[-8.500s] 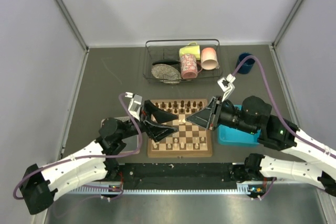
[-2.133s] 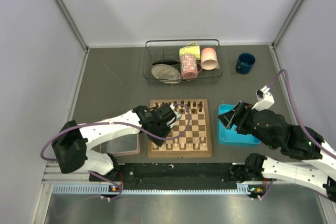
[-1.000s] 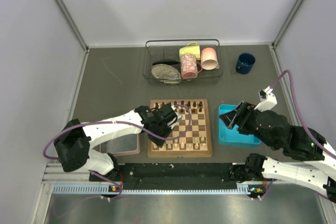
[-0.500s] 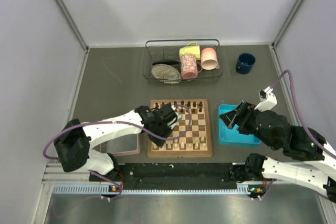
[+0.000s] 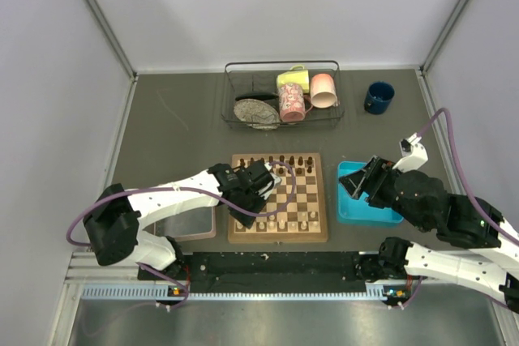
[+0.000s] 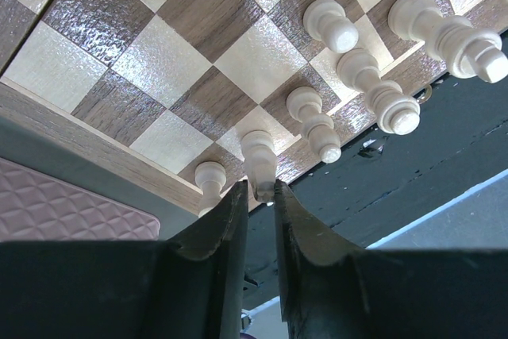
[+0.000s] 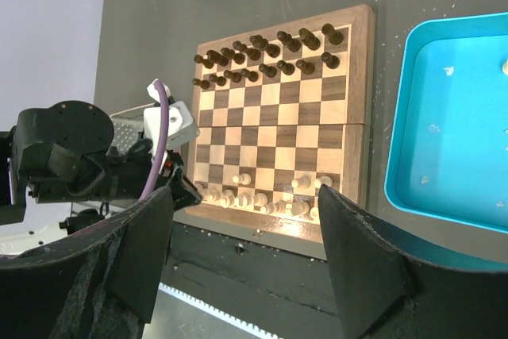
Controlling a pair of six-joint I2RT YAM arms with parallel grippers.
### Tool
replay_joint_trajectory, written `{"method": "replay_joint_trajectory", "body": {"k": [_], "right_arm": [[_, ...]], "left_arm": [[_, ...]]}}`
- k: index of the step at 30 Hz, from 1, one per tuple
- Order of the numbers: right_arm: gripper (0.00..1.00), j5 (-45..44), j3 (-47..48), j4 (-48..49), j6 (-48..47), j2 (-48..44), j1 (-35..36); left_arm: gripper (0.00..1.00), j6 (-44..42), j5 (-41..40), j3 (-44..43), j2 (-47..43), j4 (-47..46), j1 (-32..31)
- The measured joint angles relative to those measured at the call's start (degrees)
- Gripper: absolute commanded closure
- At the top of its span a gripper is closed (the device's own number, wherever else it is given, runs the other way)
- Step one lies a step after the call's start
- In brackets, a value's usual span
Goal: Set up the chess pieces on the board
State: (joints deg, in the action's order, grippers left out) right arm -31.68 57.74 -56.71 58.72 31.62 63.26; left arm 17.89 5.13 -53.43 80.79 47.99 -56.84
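Observation:
The board (image 5: 318,236) lies in the middle, with dark chess pieces (image 5: 280,164) in its two far rows and cream ones (image 5: 285,218) along the near rows. My left gripper (image 5: 248,202) is low over the near-left corner. In the left wrist view its gripper (image 6: 259,193) flanks the head of a cream piece (image 6: 258,152) standing upright on a near-edge square. The jaws are only narrowly apart, and I cannot tell whether they touch it. Other cream pieces (image 6: 373,93) stand beside it. My right gripper (image 5: 366,180) hangs wide open and empty above the blue tray (image 5: 357,216).
A wire basket (image 5: 281,95) with mugs stands behind the board, and a blue mug (image 5: 378,96) is at the back right. A pinkish tray (image 5: 188,223) lies left of the board. The right wrist view takes in most of the board (image 7: 365,101) and part of the blue tray (image 7: 452,117).
Since the earliest frame the right gripper left the board for the blue tray, and the left arm reached to the near-left corner. Over the last second nothing has visibly moved.

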Motion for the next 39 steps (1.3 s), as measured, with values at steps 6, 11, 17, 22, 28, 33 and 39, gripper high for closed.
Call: {"method": "replay_joint_trajectory", "body": {"k": [6, 11, 17, 22, 28, 33, 39], "right_arm": [[0.27, 0.0, 0.0, 0.0, 0.0, 0.0, 0.0], [0.27, 0.0, 0.0, 0.0, 0.0, 0.0, 0.0], [0.26, 0.0, 0.0, 0.0, 0.0, 0.0, 0.0], [0.26, 0.0, 0.0, 0.0, 0.0, 0.0, 0.0], [0.28, 0.0, 0.0, -0.1, 0.0, 0.2, 0.0], [0.28, -0.9, 1.6, -4.7, 1.2, 5.7, -0.5], [0.29, 0.0, 5.7, -8.7, 1.0, 21.0, -6.8]], "left_arm": [[0.74, 0.0, 0.6, 0.0, 0.0, -0.1, 0.0], [0.71, 0.0, 1.5, -0.2, -0.1, -0.3, 0.0], [0.65, 0.0, 1.5, -1.0, -0.3, -0.3, 0.0], [0.61, 0.0, 0.2, -1.3, -1.2, 0.6, 0.0], [0.53, 0.0, -3.6, -2.9, -2.8, 3.1, 0.0], [0.45, -0.9, -4.6, -4.2, -9.7, 2.6, 0.6], [0.34, -4.4, -4.4, -5.0, -24.6, -4.5, 1.6]]}}
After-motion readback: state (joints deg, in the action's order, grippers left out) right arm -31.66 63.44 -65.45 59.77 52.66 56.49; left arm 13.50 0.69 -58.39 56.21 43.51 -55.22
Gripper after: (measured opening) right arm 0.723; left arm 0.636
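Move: The white piece just placed second from the left in the near row stands between the left fingertips, its middle about 2 cm below them. The corner piece is some 3 cm left of it and level with it, the next piece 3 cm right and level; a forward pawn stands 3 cm ahead and 5 cm right. From the empty right hand, the loose white pieces in the blue tray lie about 9 cm ahead, 9 cm right and 25 cm below. The newly placed white piece is left clear by the left hand: its fingers, already slack around the head, open well wider as it edges just under a centimetre right, then it speeds up by about 14 cm and a little forward, fingertips swinging forward and right. Late on, the right hand, fingers kept open, sinks some 5 cm and reaches 3 cm forward towards the blue tray's pieces, rolling and tipping down. ##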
